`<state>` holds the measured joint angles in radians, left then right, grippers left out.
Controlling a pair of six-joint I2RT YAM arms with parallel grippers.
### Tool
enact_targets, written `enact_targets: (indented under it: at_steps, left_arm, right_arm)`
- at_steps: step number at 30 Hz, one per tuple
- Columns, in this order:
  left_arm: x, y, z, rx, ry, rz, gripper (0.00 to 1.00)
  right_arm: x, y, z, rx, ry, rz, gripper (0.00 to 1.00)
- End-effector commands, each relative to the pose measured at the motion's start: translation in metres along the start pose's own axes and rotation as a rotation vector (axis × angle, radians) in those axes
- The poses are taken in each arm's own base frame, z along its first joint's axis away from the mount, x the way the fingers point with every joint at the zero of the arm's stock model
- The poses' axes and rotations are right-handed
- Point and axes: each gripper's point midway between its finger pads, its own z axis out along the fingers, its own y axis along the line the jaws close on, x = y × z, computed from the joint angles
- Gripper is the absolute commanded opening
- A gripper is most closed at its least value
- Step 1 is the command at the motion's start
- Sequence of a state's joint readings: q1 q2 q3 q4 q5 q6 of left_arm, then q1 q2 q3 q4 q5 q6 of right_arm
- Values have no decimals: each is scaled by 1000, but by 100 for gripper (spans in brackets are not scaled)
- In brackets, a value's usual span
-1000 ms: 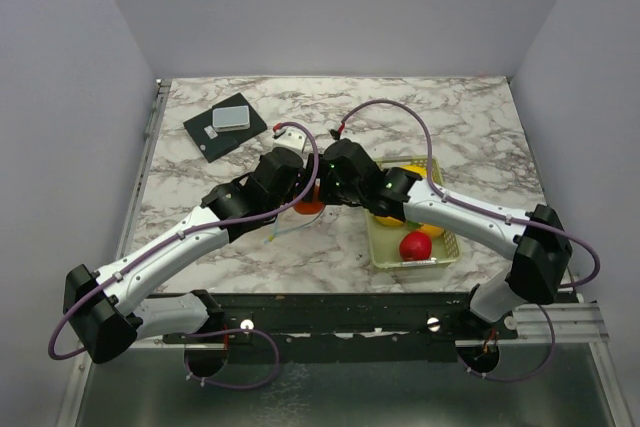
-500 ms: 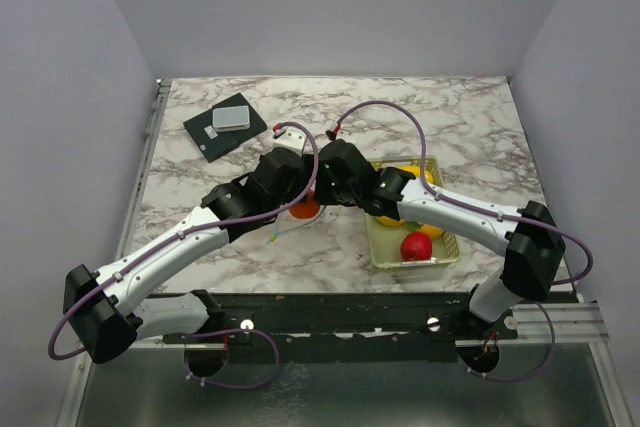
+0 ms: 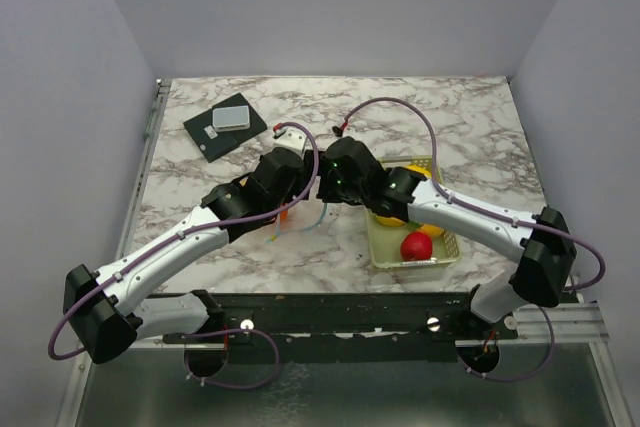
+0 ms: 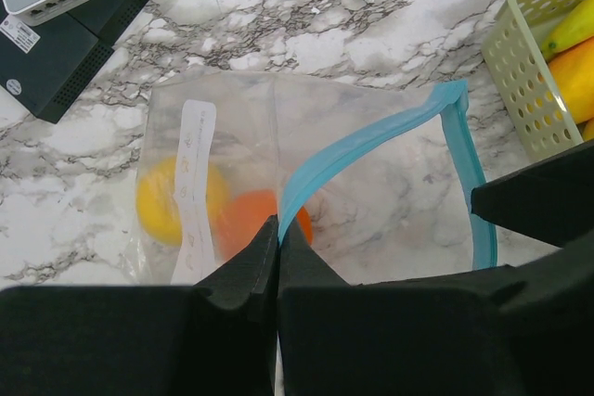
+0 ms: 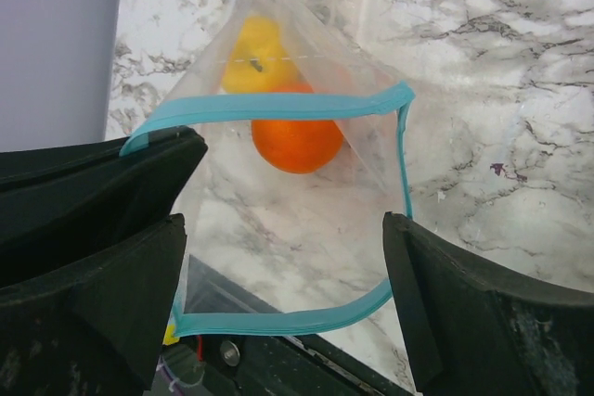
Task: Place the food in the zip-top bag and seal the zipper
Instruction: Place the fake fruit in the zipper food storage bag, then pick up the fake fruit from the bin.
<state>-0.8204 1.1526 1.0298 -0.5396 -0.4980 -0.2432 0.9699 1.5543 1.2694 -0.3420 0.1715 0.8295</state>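
Note:
The clear zip-top bag hangs with its mouth held wide. My left gripper is shut on the blue zipper at one side of that mouth. Two pieces of food lie inside: an orange ball and a yellow fruit. My right gripper is open just over the mouth, with nothing between its fingers. The zipper loops around the opening below it. From above, both grippers meet mid-table, left and right, over the bag.
A pale green mesh basket stands right of the bag, holding a red apple, a banana and other yellow pieces. A black device with a grey box on it lies at the back left.
The right gripper's jaws have spread wider and it has stayed about where it was. The orange ball that showed between the grippers from above is now mostly hidden there. The left gripper kept its hold.

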Motion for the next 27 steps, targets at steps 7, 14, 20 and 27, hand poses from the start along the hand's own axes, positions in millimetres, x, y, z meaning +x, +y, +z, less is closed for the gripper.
enact_targets:
  at_steps: [7, 14, 20, 27]
  left_arm:
    - [0, -2, 0, 6, -11, -1, 0]
    - [1, -2, 1, 5, -6, 1, 0]
    - [2, -2, 1, 6, -4, 4, 0]
    - [2, -3, 1, 7, -4, 4, 0]
  right_arm:
    - [-15, -23, -40, 81, -91, -9, 90]
    - [-20, -53, -69, 173, -146, -11, 88]
    - [-15, -84, -88, 288, -158, -26, 88]
    - [-6, -123, -112, 446, -148, -38, 87]
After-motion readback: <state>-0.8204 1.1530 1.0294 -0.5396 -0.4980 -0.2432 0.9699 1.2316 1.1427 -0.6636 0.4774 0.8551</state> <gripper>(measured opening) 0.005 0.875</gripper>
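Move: The lemon in the basket, taken as the right hand's likely next fruit, lies about 19 cm to its right, 2 cm ahead and some 14 cm below. Beside the lemon, the mango is about 17 cm right and 8 cm ahead of the hand, and the red fruit 26 cm right and 6 cm back. The dropped orange lies in the bag, 10 cm left and 4 cm ahead. From the left hand, the lemon is some 29 cm right and 2 cm ahead. Up first, by about 3 cm, the right hand comes clear of the open bag mouth, then sweeps right roughly 12 cm and slightly back towards the fruit basket, sinking a little at the end. Its fingers stay wide open and empty while the wrist turns clockwise and rolls, some 20 degrees in all. The left hand stays still, shut on the bag's blue zipper edge. ##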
